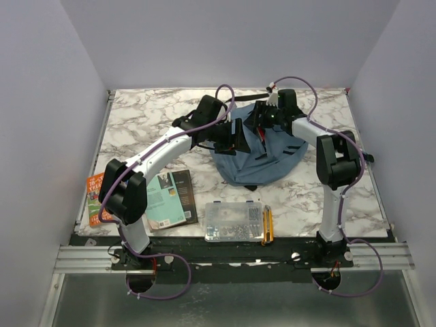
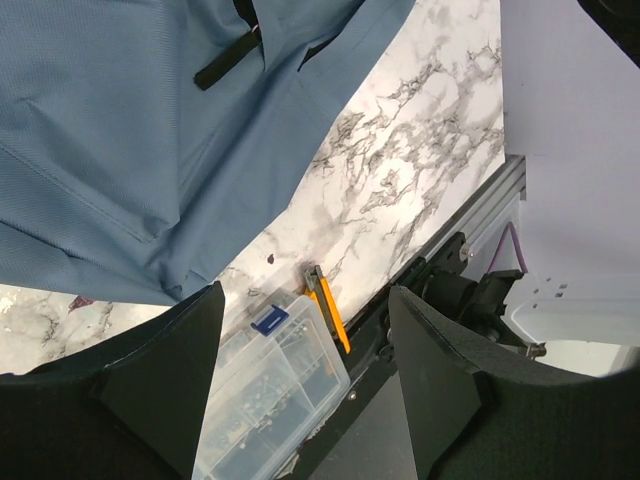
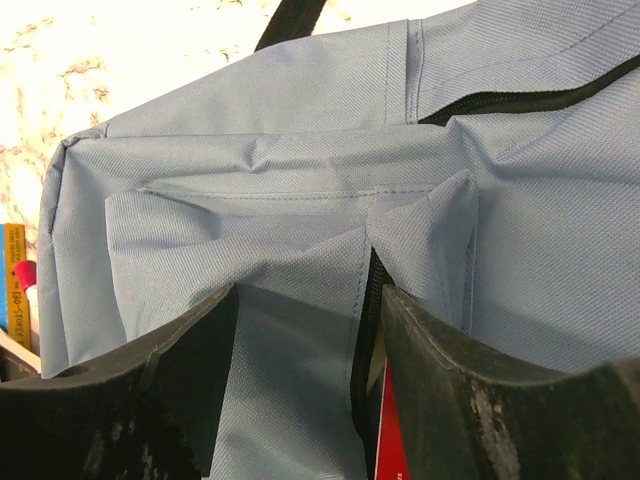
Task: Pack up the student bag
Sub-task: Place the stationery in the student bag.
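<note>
The student bag [image 1: 266, 160] is a blue-grey fabric backpack lying flat at the table's middle back. My left gripper [image 1: 237, 138] hovers over its left part. In the left wrist view this gripper [image 2: 305, 295] is open and empty, with the bag [image 2: 120, 130] at the upper left. My right gripper [image 1: 262, 121] is at the bag's far edge. In the right wrist view it [image 3: 310, 295] is open, and slack bag fabric [image 3: 300, 170] lies between the fingers beside a parted black zip. A red flat item [image 3: 388, 430] shows inside the zip opening.
A clear plastic compartment box [image 1: 233, 221] [image 2: 270, 390] and an orange utility knife [image 1: 267, 225] [image 2: 330, 310] lie near the front edge. A teal book [image 1: 170, 197] and an orange book [image 1: 95, 197] lie at the front left. Walls enclose the marble table [image 1: 150, 116].
</note>
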Tool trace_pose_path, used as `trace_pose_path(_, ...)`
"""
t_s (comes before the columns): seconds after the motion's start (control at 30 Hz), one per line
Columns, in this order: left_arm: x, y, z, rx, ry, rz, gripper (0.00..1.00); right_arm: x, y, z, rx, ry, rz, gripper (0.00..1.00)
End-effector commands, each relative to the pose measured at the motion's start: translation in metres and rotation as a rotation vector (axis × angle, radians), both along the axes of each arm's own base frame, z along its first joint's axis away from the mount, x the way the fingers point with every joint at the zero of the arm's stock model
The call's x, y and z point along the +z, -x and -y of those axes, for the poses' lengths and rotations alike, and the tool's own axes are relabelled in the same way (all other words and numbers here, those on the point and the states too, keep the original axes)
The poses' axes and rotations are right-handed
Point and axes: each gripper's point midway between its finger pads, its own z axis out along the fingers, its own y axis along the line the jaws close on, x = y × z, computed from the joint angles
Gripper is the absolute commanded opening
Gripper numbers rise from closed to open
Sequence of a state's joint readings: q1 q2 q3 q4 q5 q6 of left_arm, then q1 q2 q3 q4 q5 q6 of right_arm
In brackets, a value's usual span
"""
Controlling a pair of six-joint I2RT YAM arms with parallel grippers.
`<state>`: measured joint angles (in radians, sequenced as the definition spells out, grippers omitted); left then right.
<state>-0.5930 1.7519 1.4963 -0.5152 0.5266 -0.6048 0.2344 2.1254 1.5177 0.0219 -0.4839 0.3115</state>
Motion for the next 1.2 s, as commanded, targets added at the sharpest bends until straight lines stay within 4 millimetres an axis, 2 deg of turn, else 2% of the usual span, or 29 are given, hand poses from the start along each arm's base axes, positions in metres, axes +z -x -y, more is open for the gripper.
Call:
trace_pose_path(0.0, -0.001, 0.007, 0.005, -0.031, 0.013, -0.011, 0.69, -0.001, 0.006, -0.009, 0.048, -0.044, -0.038, 0.62)
trace_pose_path(0.1, -0.001, 0.007, 0.005, -0.031, 0.014, -0.011, 0.69, 0.002, 0.011, -0.016, 0.077, -0.083, -0.057, 0.60)
trace_pose_path(0.2, 0.002, 0.007, 0.004, -0.029, 0.016, 0.000, 0.69, 0.004, 0.012, -0.022, 0.086, -0.126, -0.085, 0.51)
trace_pose_path(0.33, 0.004, 0.006, 0.002, -0.024, 0.013, 0.012, 0.69, 0.014, 0.016, -0.034, 0.111, -0.227, -0.134, 0.17)
trace_pose_path(0.37, 0.005, 0.006, 0.002, -0.024, 0.013, 0.015, 0.69, 0.019, 0.015, -0.035, 0.098, -0.243, -0.147, 0.05)
trace_pose_path(0.4, 0.007, 0.006, 0.002, -0.024, 0.012, 0.022, 0.69, 0.025, 0.015, -0.035, 0.086, -0.254, -0.165, 0.01)
trace_pose_path(0.5, 0.011, 0.004, -0.002, -0.015, 0.004, 0.046, 0.69, 0.063, 0.019, -0.035, 0.084, -0.330, -0.220, 0.01)
trace_pose_path(0.6, 0.019, 0.001, -0.010, 0.010, -0.004, 0.083, 0.69, 0.106, 0.024, -0.024, 0.022, -0.399, -0.232, 0.01)
trace_pose_path(0.63, 0.022, 0.000, -0.012, 0.016, -0.006, 0.097, 0.69, 0.117, 0.026, -0.020, -0.008, -0.425, -0.248, 0.00)
trace_pose_path(0.7, 0.025, -0.003, -0.015, 0.027, -0.010, 0.117, 0.69, 0.124, 0.029, -0.015, -0.070, -0.488, -0.292, 0.01)
trace_pose_path(0.87, 0.022, -0.002, -0.013, 0.023, -0.004, 0.093, 0.69, 0.098, 0.031, -0.011, -0.205, -0.603, -0.444, 0.01)
trace_pose_path(0.97, 0.019, 0.000, -0.012, 0.017, 0.001, 0.079, 0.69, 0.115, 0.037, -0.011, -0.247, -0.773, -0.444, 0.01)
trace_pose_path(1.03, 0.019, 0.001, -0.011, 0.007, 0.009, 0.074, 0.69, 0.106, 0.026, -0.006, -0.296, -0.699, -0.418, 0.01)
trace_pose_path(1.17, 0.030, 0.005, -0.001, -0.038, 0.066, 0.076, 0.64, 0.095, 0.024, -0.010, -0.217, -0.572, -0.406, 0.01)
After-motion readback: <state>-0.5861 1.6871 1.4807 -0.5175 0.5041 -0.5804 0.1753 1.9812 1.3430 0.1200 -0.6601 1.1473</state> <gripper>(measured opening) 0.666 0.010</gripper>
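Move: The right hand, empty and open, hovers at the student bag's mouth: the opening edge it will take lies only some 2 cm to its left, 1 cm back and 1 cm below. The red item in the bag is about 5 cm back, 2 cm to the right and 4 cm lower; the black strap lies roughly 15 cm ahead, straight in line, some 8 cm below. From the left hand that edge is about 17 cm ahead, 9 cm right and 11 cm lower. The right hand pinches the cloth of the bag's opening edge, easing about 2 cm left as its fingers shut fully, then pulls it up some 8 cm while drawing back about 3 cm and slightly right, and lets it sink a couple of centimetres again, grip kept. During the lift the wrist rolls about 45 degrees, clockwise looking along the fingers. ##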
